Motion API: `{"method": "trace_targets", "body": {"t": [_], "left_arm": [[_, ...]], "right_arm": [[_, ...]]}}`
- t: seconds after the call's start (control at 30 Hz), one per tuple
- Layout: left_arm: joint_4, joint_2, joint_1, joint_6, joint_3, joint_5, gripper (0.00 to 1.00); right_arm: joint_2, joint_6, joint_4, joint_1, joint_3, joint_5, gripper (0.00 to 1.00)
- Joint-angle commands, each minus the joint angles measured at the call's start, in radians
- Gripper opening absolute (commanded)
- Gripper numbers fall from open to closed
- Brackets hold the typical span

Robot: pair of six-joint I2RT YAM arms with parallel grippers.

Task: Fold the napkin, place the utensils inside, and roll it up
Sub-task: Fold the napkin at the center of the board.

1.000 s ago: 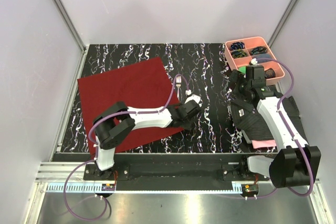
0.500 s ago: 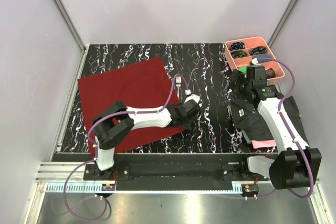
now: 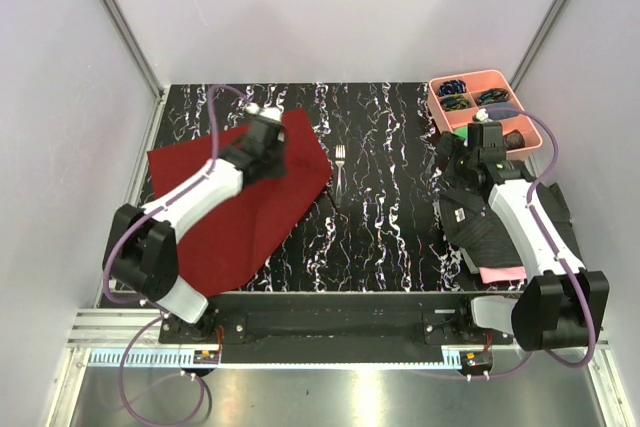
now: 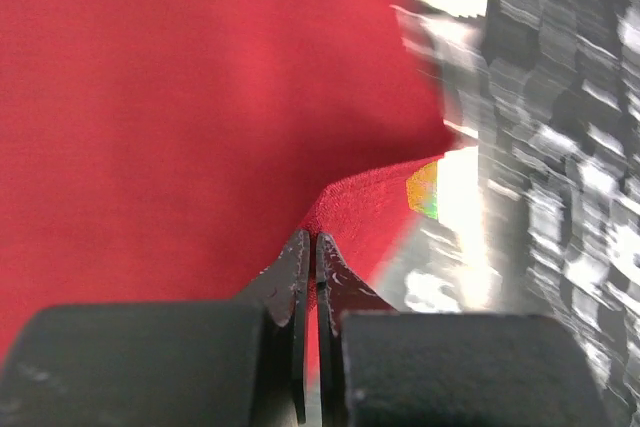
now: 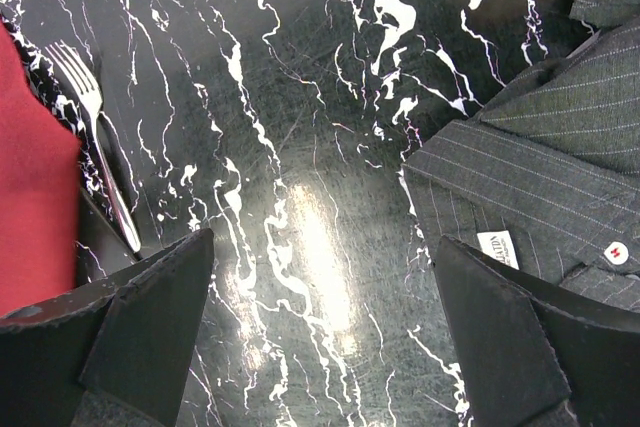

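The dark red napkin [image 3: 240,207] lies on the left of the black marbled table, its near right part lifted and drawn over the rest. My left gripper [image 3: 265,137] hangs above the napkin's far edge, shut on a corner of the cloth [image 4: 345,207]; in the left wrist view red fabric runs between the closed jaws [image 4: 313,242]. The silver fork [image 3: 339,162] lies just right of the napkin, also in the right wrist view [image 5: 95,137]. I cannot make out the spoon. My right gripper [image 5: 322,242] stands open over bare table, nothing between its fingers.
A pink compartment tray [image 3: 438,107] with small dark items sits at the far right. A dark striped shirt [image 3: 500,227] lies under the right arm, with a pink cloth [image 3: 500,274] showing beneath it. Metal posts and pale walls close in the table.
My left gripper shut on the napkin's near right corner and swung it up and to the far left, folding the cloth over. The right arm barely moved.
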Motion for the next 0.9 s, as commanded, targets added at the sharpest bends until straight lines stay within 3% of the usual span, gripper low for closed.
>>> {"method": "trace_targets", "body": {"t": [0.0,0.33,0.87], "left_arm": [[-0.118,-0.057,0.148,0.126,0.02,-0.082,0.0],[-0.22,0.003,0.471,0.27,0.168,-0.089,0.0],[-0.378,0.293,0.667,0.401,0.519,-0.045,0.0]], "right_arm": [[0.017,-0.026,-0.004,-0.006,0.059,0.01,1.0],[0.059,-0.044,-0.003,-0.006,0.094,-0.03,1.0],[0.045,-0.029,0.007,-0.006,0.065,-0.045,1.0]]}}
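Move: The left hand already holds the napkin's near-right corner in the air. The far-left corner, towards which it is being folded, lies about 38 cm to its left and 10 cm ahead, some 12 cm lower. The far-right corner is about 22 cm ahead and 2 cm right of the hand; the spoon is roughly 9 cm right, level with it, and the fork 12 cm right and 5 cm ahead. From the right hand that far-left corner lies some 74 cm left, 7 cm ahead and 15 cm below. Keeping the napkin's near-right corner pinched in its shut fingers, the left arm sweeps it left across the rest of the cloth towards the far-left corner, about 28 cm left and 7 cm forward, quick at first and then slowing. It stays nearly level, with a small rise of some 3 cm midway that starts to sink again, while the wrist turns about 25 degrees counter-clockwise and the hand's left side tips up. ##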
